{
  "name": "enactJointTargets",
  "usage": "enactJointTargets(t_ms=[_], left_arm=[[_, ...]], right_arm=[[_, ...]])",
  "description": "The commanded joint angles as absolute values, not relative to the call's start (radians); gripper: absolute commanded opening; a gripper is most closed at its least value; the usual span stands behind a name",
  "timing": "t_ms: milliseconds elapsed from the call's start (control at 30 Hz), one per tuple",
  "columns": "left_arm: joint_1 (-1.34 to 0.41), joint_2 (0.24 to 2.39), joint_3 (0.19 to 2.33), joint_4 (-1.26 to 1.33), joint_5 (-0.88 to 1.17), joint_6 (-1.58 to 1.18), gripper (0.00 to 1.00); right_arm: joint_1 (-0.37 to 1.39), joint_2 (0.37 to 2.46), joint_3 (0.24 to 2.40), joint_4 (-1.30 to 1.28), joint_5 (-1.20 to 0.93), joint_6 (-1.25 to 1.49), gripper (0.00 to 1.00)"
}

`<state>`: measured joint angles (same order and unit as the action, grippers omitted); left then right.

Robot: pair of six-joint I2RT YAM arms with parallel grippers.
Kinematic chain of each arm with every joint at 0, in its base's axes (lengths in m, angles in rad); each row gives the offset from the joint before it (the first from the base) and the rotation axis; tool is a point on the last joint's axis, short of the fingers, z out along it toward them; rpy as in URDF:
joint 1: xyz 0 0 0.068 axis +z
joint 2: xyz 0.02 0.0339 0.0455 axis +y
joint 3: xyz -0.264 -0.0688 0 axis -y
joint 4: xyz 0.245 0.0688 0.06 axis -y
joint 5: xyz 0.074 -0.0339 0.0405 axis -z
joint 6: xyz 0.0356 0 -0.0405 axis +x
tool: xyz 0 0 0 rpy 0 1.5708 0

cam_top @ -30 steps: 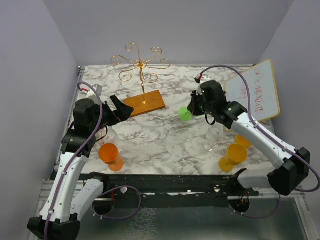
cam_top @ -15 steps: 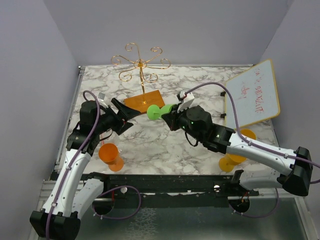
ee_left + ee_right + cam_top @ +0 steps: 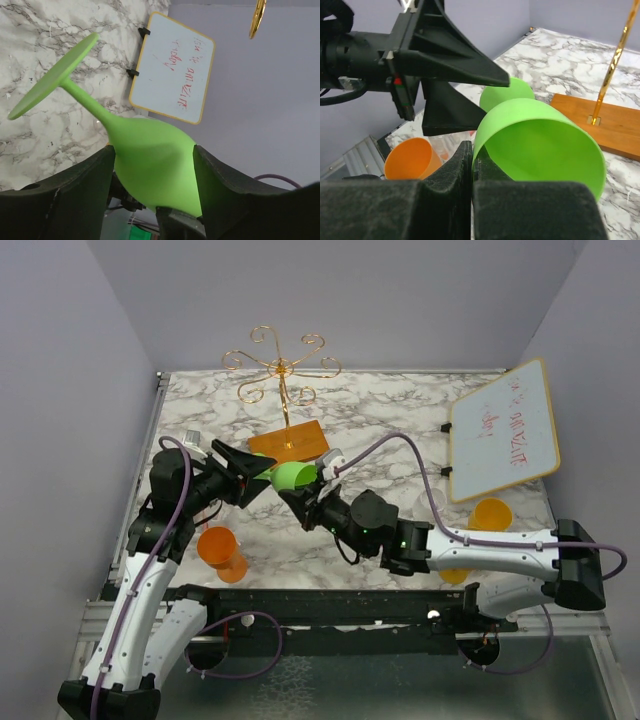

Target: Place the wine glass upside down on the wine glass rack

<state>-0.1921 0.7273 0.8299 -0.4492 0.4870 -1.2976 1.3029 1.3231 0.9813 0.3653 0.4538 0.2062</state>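
The green wine glass (image 3: 292, 476) hangs on its side over the table, just in front of the wine glass rack (image 3: 283, 368) with its wooden base (image 3: 296, 441). My right gripper (image 3: 305, 500) is shut on the rim, one finger inside the bowl (image 3: 540, 145) and one outside. My left gripper (image 3: 264, 480) straddles the stem, both fingers not yet pressed against its sides. The foot (image 3: 52, 75) points toward the left arm. The right wrist view shows the rack's gold stem (image 3: 611, 65) and base (image 3: 615, 127) behind the glass.
An orange cup (image 3: 217, 545) stands below the left gripper, also seen as the orange cup (image 3: 412, 157). Another orange cup (image 3: 490, 512) sits at the right, near a tilted whiteboard (image 3: 503, 430). Side walls close in the table.
My right arm has swung left across the table, carrying the green glass to the left gripper. The left jaws have narrowed around the stem.
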Motion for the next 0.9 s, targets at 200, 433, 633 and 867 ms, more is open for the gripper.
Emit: enactJointTargets(t_ms=[200, 433, 633, 867], left_arm=[[-0.195, 0.695, 0.838, -0.468, 0.368, -1.428, 0.52], [-0.195, 0.704, 0.84, -0.498, 0.321, -1.427, 0.59], [-0.195, 0.726, 0.871, -0.489, 0.304, -1.431, 0.44], [-0.196, 0.729, 0.882, -0.49, 0.288, -1.458, 0.44]], right_arm=[[1.386, 1.395, 1.005, 0.652, 0.639, 0.048, 0.0], [1.388, 1.394, 0.986, 0.714, 0.627, 0.025, 0.0], [1.388, 1.39, 0.967, 0.725, 0.585, 0.057, 0.0], [1.388, 1.402, 0.953, 0.756, 0.537, 0.081, 0.01]])
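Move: The green wine glass, held by its rim in the right gripper, has its middle about 4 cm right and 2 cm ahead of the left hand, some 4 cm ahead and 4 cm left of the right. From the left hand, the rack's post stands roughly 18 cm ahead and 4 cm right; below, the clear glass is about 6 cm left and 2 cm back, the orange glass about 8 cm left and 8 cm back. Keep the right gripper shut on the green glass's rim and raise the glass about 3.5 cm, tipping those fingers upward some 10 degrees. Meanwhile ease the left gripper about 2 cm forward and 2 cm left, swinging it about 10 degrees counter-clockwise, and narrow its fingers partway around the bowl's stem end without closing fully. ##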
